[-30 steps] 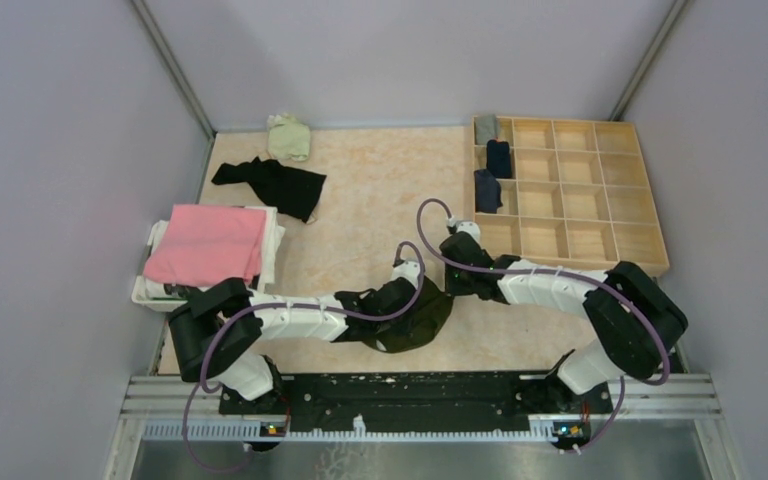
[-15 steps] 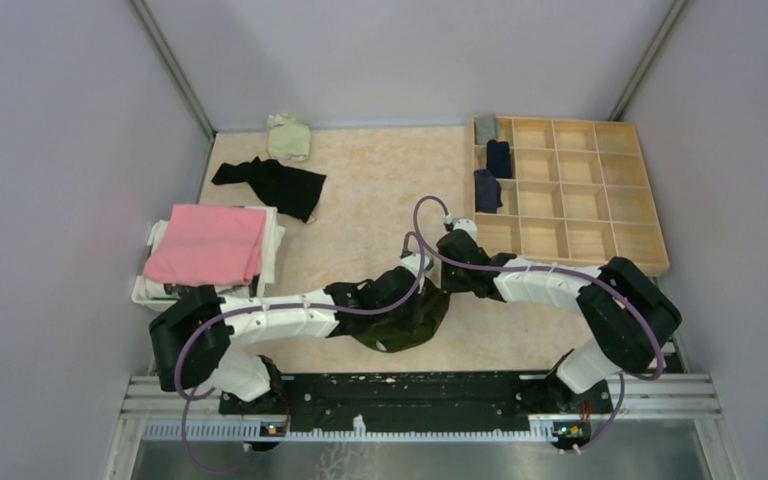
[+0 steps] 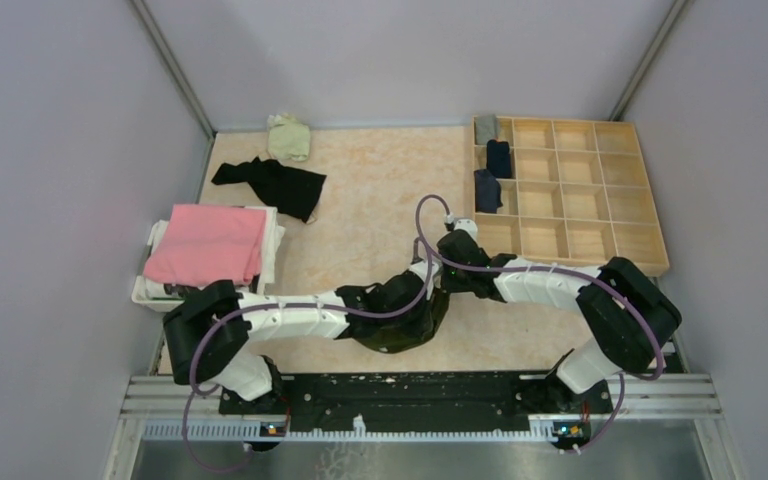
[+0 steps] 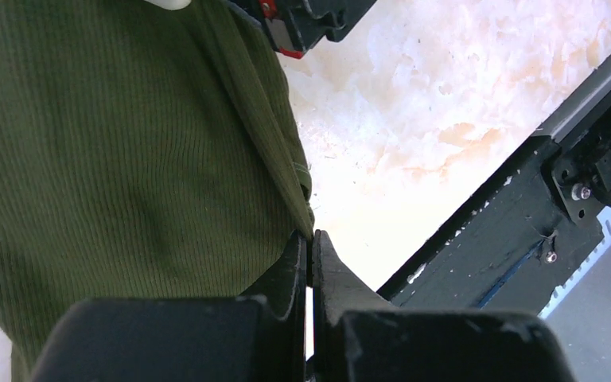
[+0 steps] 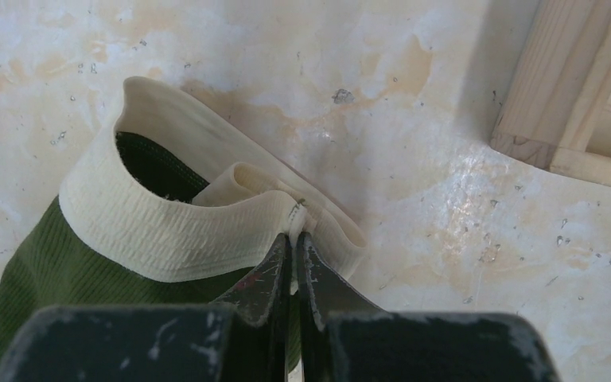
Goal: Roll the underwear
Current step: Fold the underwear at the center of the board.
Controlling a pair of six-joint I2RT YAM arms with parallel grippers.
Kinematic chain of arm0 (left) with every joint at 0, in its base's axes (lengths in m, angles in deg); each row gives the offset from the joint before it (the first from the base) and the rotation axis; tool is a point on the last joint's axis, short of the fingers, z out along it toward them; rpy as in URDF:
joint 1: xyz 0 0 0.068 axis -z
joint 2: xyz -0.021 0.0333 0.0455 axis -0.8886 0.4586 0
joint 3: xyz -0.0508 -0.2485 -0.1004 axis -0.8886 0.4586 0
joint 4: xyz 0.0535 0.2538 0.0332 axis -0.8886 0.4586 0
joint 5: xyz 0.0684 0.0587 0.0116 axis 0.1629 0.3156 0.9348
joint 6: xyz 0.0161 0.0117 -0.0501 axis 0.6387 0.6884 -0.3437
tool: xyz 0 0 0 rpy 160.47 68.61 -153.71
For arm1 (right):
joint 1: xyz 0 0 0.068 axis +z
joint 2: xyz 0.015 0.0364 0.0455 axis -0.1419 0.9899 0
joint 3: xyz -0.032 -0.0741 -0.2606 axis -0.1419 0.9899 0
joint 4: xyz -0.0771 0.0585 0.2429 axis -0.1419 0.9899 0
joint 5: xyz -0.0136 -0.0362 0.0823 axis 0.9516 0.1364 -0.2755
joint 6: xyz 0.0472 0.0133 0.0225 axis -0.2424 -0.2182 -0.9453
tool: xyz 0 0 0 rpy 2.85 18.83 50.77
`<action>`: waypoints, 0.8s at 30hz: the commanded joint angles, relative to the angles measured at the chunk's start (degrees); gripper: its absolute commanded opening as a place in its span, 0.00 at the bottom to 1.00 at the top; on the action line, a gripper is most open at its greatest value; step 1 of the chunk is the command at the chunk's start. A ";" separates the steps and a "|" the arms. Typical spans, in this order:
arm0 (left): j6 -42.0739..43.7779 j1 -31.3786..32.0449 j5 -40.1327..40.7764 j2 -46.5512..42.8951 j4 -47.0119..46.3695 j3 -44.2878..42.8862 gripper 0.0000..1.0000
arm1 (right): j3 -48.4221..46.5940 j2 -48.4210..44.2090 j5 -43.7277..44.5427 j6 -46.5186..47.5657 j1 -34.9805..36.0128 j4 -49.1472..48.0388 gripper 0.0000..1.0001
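Note:
Olive green ribbed underwear (image 3: 392,335) with a cream waistband (image 5: 167,231) lies near the table's front middle, partly hidden under both grippers. In the left wrist view the fabric (image 4: 111,159) fills the left side, and my left gripper (image 4: 312,239) is shut on its hem. My right gripper (image 5: 295,232) is shut on a seam of the waistband, which stands up in an open loop. In the top view the left gripper (image 3: 418,298) and right gripper (image 3: 438,270) are close together. Three rolled underwear (image 3: 487,190) sit in the tray's left column.
A wooden compartment tray (image 3: 600,215) stands at the back right; its corner (image 5: 561,103) is close to the right gripper. Black underwear (image 3: 275,185) and a pale green piece (image 3: 288,137) lie at the back left. A pink cloth (image 3: 210,243) rests on a white basket.
My left gripper has moved right and slightly away, closer to the right gripper, drawing the olive fabric with it. The right gripper has barely shifted.

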State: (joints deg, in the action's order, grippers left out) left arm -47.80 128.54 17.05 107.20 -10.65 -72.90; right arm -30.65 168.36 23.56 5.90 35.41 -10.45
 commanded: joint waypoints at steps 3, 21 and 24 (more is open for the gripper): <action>-1.09 1.30 -3.28 3.49 -6.11 1.90 0.00 | 2.40 2.66 1.12 0.07 -0.37 1.72 0.00; -2.78 1.46 -1.08 -3.10 -5.17 4.26 0.47 | 2.97 2.34 0.35 -0.31 -0.37 1.38 0.00; -2.04 1.47 -1.16 -9.49 -4.22 4.47 0.51 | 3.13 2.24 0.29 -0.37 -0.42 1.37 0.00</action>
State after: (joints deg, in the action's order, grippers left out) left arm -50.70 129.57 15.52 106.10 -15.85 -68.51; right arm -29.82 168.45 23.50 5.51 35.41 -12.83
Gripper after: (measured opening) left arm 0.495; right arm 0.009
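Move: Underneath the left hand, roughly 5 cm down, is the board spot for the edge it holds; the underwear's middle lies about 5 cm ahead and 6 cm left. The waistband corner, pinched by the right hand, is some 10 cm ahead and 2 cm right, the wooden tray's near corner about 16 cm ahead and 8 cm right. From the right hand, the underwear's middle is around 6 cm back and 8 cm left. Lowering the still-pinched edge of the underwear about 4 cm to the board, the left hand then opens its fingers to about half, lets go of the cloth and rises some 3 cm, easing slightly back towards the base with hardly any wrist turn. The right hand stays put, keeping its closed pinch on the waistband corner. ##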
